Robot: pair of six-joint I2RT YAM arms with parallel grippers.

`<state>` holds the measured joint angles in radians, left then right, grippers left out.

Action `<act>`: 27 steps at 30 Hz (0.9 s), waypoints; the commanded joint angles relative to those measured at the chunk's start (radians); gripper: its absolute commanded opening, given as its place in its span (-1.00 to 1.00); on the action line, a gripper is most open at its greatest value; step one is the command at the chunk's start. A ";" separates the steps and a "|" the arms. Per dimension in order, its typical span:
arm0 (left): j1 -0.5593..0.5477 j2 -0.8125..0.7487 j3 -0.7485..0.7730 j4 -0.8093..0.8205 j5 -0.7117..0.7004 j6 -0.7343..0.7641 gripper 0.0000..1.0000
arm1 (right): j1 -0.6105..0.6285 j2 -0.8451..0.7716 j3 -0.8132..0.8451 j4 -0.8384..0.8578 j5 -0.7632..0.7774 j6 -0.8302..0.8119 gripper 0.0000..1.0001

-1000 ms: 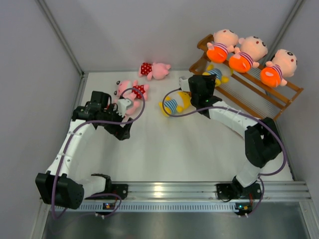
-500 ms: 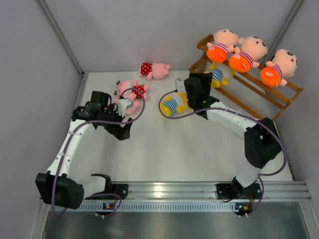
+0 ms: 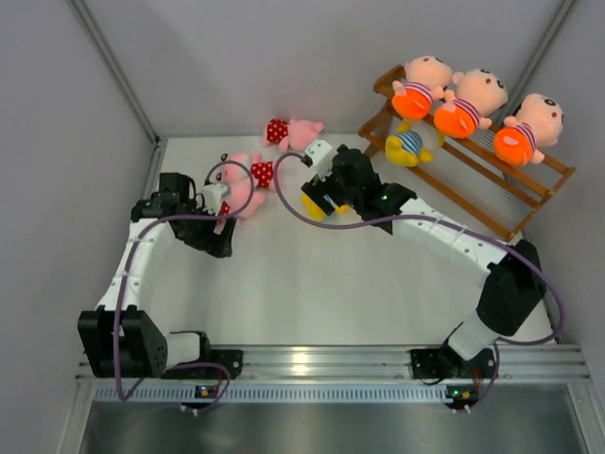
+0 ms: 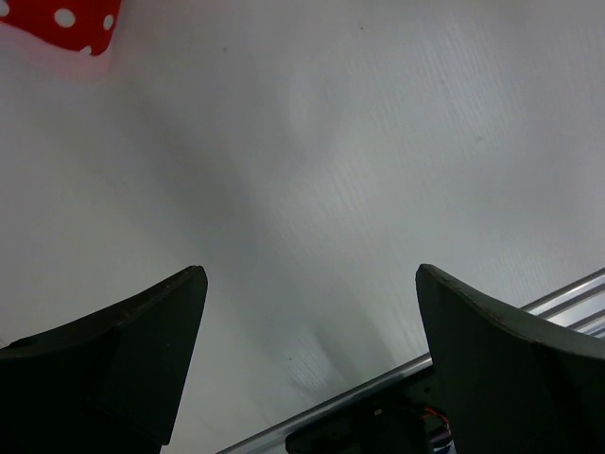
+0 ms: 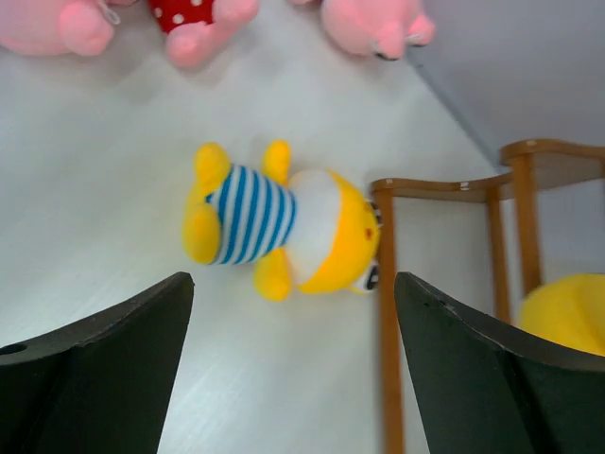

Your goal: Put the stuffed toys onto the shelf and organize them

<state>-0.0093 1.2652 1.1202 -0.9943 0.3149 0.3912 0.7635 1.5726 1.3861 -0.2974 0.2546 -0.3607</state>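
The wooden shelf point(image 3: 492, 184) stands at the back right. Three peach dolls point(image 3: 470, 102) sit on its top tier and a yellow striped doll point(image 3: 406, 147) on the middle tier. A second yellow doll point(image 3: 319, 201) lies on the table by the shelf's left post. My right gripper point(image 3: 331, 187) hovers over it, open and empty. In the right wrist view this doll point(image 5: 274, 222) lies ahead of the gripper point(image 5: 295, 350). Pink polka-dot dolls point(image 3: 248, 174) lie at the back point(image 3: 295, 132) and beside my left wrist. My left gripper point(image 3: 214, 238) is open and empty over bare table point(image 4: 312, 350).
Grey walls close in the table on the left, back and right. The shelf's left post point(image 5: 383, 284) stands just right of the yellow doll on the table. A metal rail point(image 3: 312, 359) runs along the near edge. A red polka-dot scrap point(image 4: 61, 24) shows in the left wrist view.
My right arm has swung left, away from the shelf's middle tier to above the yellow doll on the table. My left arm has drawn back to the left.
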 commanded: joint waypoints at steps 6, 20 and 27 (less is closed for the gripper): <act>0.104 -0.015 -0.079 0.094 -0.060 -0.008 0.96 | 0.000 0.228 0.008 0.092 -0.120 0.256 0.73; 0.118 -0.024 -0.086 0.095 0.015 0.011 0.96 | 0.002 0.376 0.041 0.096 0.101 0.097 -1.00; 0.118 -0.026 -0.085 0.095 0.030 0.017 0.96 | 0.020 0.130 -0.074 0.006 -0.040 -0.017 -1.00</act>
<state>0.1032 1.2648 1.0363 -0.9352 0.3122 0.3954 0.7654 1.8690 1.3197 -0.2695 0.2901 -0.3019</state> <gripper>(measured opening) 0.982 0.028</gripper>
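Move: Lying about 7 cm ahead of the open right hand, level sideways and 19 cm below, is the yellow toy in blue stripes, its feet towards the robot. The shelf's near-left corner stands some 8 cm beyond it and 3 cm right. One pink toy lies 20 cm farther out and 10 cm left of it, another level with it, 21 cm left. From the left hand the yellow toy is about 19 cm ahead, 26 cm right and 10 cm lower. Dropping fast, about 18 cm, onto the foot end of the yellow toy, the right hand drifts slightly left, then eases forward, its fingers tipping some 15 degrees further down. Low down they shut and pinch the near foot, and the hand starts back and right, still low. The open left hand shifts about 3 cm left and sinks 2, touching nothing. ##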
